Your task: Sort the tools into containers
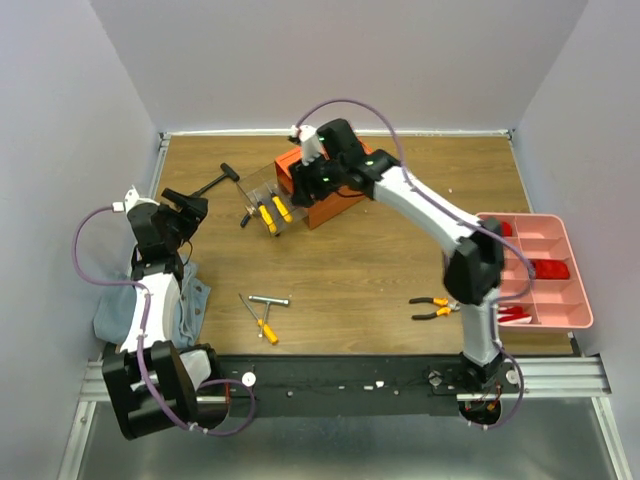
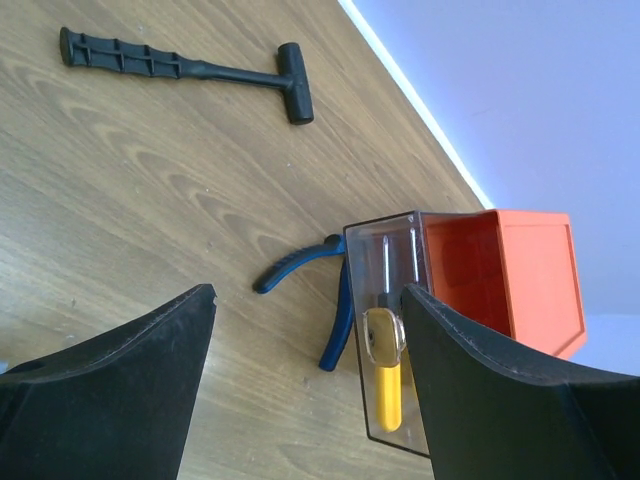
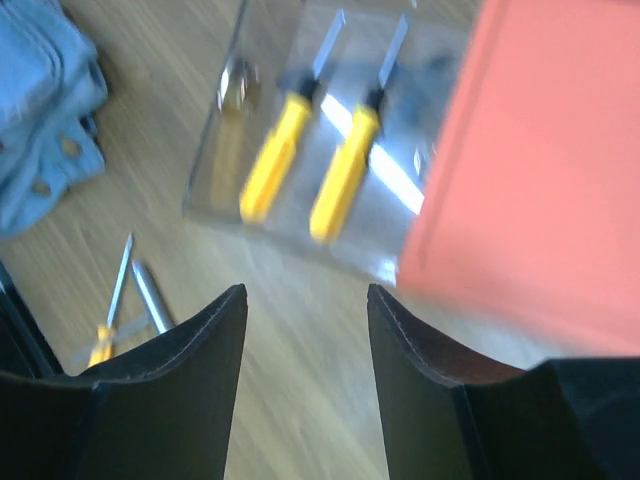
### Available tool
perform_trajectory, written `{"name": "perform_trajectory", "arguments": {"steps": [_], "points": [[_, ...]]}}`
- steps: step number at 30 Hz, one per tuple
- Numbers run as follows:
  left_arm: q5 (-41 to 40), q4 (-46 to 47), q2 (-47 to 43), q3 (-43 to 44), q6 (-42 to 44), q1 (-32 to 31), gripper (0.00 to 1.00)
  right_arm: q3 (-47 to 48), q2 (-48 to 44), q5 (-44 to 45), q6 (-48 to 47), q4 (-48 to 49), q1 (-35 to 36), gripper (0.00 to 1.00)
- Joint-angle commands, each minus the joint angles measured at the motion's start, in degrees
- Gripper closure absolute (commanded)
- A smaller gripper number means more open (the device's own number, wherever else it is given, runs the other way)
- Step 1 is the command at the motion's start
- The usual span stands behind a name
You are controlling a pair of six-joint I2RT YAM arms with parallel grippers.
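Note:
The orange box stands mid-table with its clear drawer pulled out, and two yellow screwdrivers lie in the drawer. My right gripper hovers open and empty above the box, and its view is blurred. At the left my open, empty left gripper faces the drawer. Blue pliers lie beside the drawer, and a black hammer lies farther back. A silver T-wrench and a small yellow screwdriver lie near the front. Orange pliers rest close to the pink tray.
A grey-blue cloth is bunched at the front left beside the left arm. The pink tray holds red-handled items at the right table edge. White walls close off the back and sides.

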Motion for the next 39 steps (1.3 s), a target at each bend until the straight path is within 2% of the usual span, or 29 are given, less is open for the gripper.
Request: {"name": "perform_trajectory", "arguments": {"steps": [1,6,10,14,20,30,39], "points": [[1.6,2.2,3.6,2.6,-1.1,0.1,0.16,-16.5,-18.7,7.6,-4.7,-3.1,-3.8,0.41],[2.2,-1.4,10.9,9.7,4.1,-0.3,0.18,-38.9,-28.0,13.1,-6.9,-3.6,-16.2,0.41],[1.4,-5.7,14.0,14.6,11.2,-0.3,0.18,-47.4,-30.1,15.3,-7.1,-2.4,-23.8,0.42],[-0.2,-9.6,15.8,17.9,15.7,-0.3,0.18,-49.4,-27.3,17.3,-4.6,-1.7,-28.6,0.41],[-2.3,-12.1,15.5,18.7,20.8,-0.4,0.18,-48.5,-23.0,19.1,-2.4,-7.1,-34.1,0.43],[-2.6,-11.3,17.0,16.9,21.1,-0.3,0.18,-51.7,-21.9,19.0,-1.0,-7.7,-34.8,0.45],[-3.8,-12.5,17.7,19.9,20.8,-0.2,0.17,-53.6,-18.3,15.8,2.2,-8.3,-37.6,0.45]]}}
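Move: Off to the right hand's right, about 39 cm away, 5 cm back and some 19 cm lower, lies the blue-handled screwdriver. A second screwdriver lies about 4 cm to the right of it, level with it; the pink tray's middle is about 21 cm right of it and 5 cm back, the yellow pliers some 16 cm back and 2 cm to its left. From the left hand, the blue-handled screwdriver lies about 62 cm right, 3 cm back and 17 cm down. Leaving the open drawer, the right hand lifts about 3 cm, then swings fast some 38 cm to the right, dropping steeply and drawing back a little, to bring its open fingertips close over the blue-handled screwdriver's handle; the wrist turns about 45 degrees clockwise and points more steeply down. The left hand, empty and open, drifts about 5 cm forward, then a little left and down, rolling its left side up. ##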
